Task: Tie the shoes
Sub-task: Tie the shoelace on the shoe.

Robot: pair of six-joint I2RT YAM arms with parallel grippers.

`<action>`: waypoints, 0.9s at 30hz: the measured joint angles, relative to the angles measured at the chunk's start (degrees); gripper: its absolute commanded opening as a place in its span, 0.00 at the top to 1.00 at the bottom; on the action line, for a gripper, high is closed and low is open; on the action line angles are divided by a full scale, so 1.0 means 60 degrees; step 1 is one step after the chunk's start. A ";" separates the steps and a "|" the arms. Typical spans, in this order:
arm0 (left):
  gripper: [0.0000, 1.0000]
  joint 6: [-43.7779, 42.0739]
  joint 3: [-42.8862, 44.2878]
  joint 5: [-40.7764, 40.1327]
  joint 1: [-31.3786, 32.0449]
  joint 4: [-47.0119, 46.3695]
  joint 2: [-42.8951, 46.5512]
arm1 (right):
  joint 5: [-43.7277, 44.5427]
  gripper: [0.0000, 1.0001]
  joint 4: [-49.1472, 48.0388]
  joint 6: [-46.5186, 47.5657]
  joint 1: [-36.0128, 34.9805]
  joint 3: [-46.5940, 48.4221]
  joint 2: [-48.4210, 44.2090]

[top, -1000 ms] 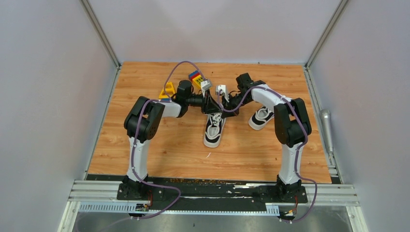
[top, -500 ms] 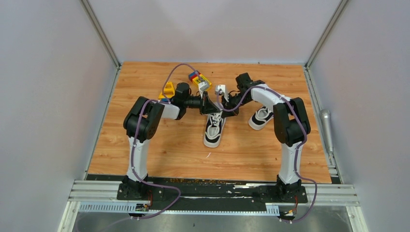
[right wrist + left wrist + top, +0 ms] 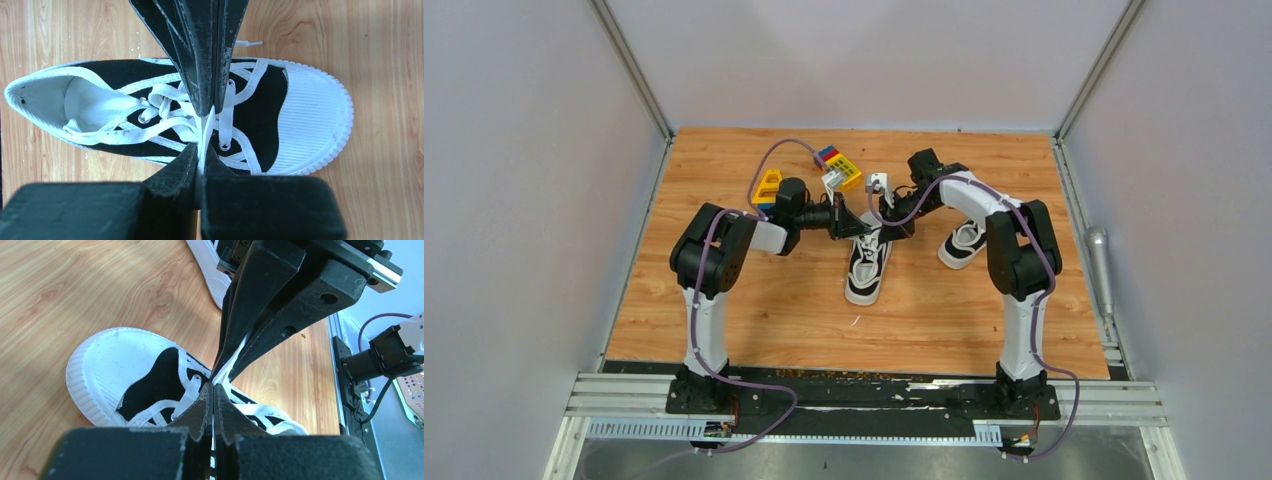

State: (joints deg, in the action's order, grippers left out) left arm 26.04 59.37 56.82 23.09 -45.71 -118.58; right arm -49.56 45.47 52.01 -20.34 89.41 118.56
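Observation:
One black canvas shoe with a white toe cap lies mid-table, toe away from the arms' bases; its partner sits to the right. Above the first shoe's laces my left gripper and right gripper meet tip to tip. In the left wrist view my left gripper is shut on a white lace running up into the right fingers, over the shoe. In the right wrist view my right gripper is shut on the same lace, with the left fingers opposite, above the shoe.
Colourful toy blocks and a yellow block lie behind the left arm. A grey metal cylinder rests off the table's right edge. Grey walls enclose the wooden table on three sides.
My left gripper has shut on the lace and its arm has drawn slightly to the left. The right gripper has stayed shut on the lace, barely moving.

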 measured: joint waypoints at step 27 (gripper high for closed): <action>0.48 -0.1337 0.1530 0.0160 0.0503 0.0845 -0.0011 | 0.0015 0.96 0.0805 -0.0452 0.0153 0.0484 0.0372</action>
State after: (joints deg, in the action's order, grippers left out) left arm 18.02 68.55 57.78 26.11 -40.64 -118.65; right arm -49.47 50.30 49.30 -19.42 92.31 120.79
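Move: Each hand already has lace pinched in its shut fingers, stretched across the near shoe. From the left hand the lace knot lies some 3 cm right, 1 cm back and 5 cm below. The colored blocks stand about 15 cm ahead of that hand, 4 cm left and 9 cm lower. From the right hand the knot is about 2 cm left, level fore and aft, 2 cm down; the other shoe lies roughly 19 cm right, 1 cm ahead, 6 cm lower. The left hand, after barely tugging its lace to the left, opens its fingers to about half and lets it go, then rises some 4 cm while swinging about 3 cm right and a little forward, rolling about 10 degrees about its fingers, so that the parted fingers come up over the knot close to the right hand. The right hand keeps its lace pinched and stays nearly in place, dipping back down after a rise of under 1 cm, easing a little right and turning slightly. ##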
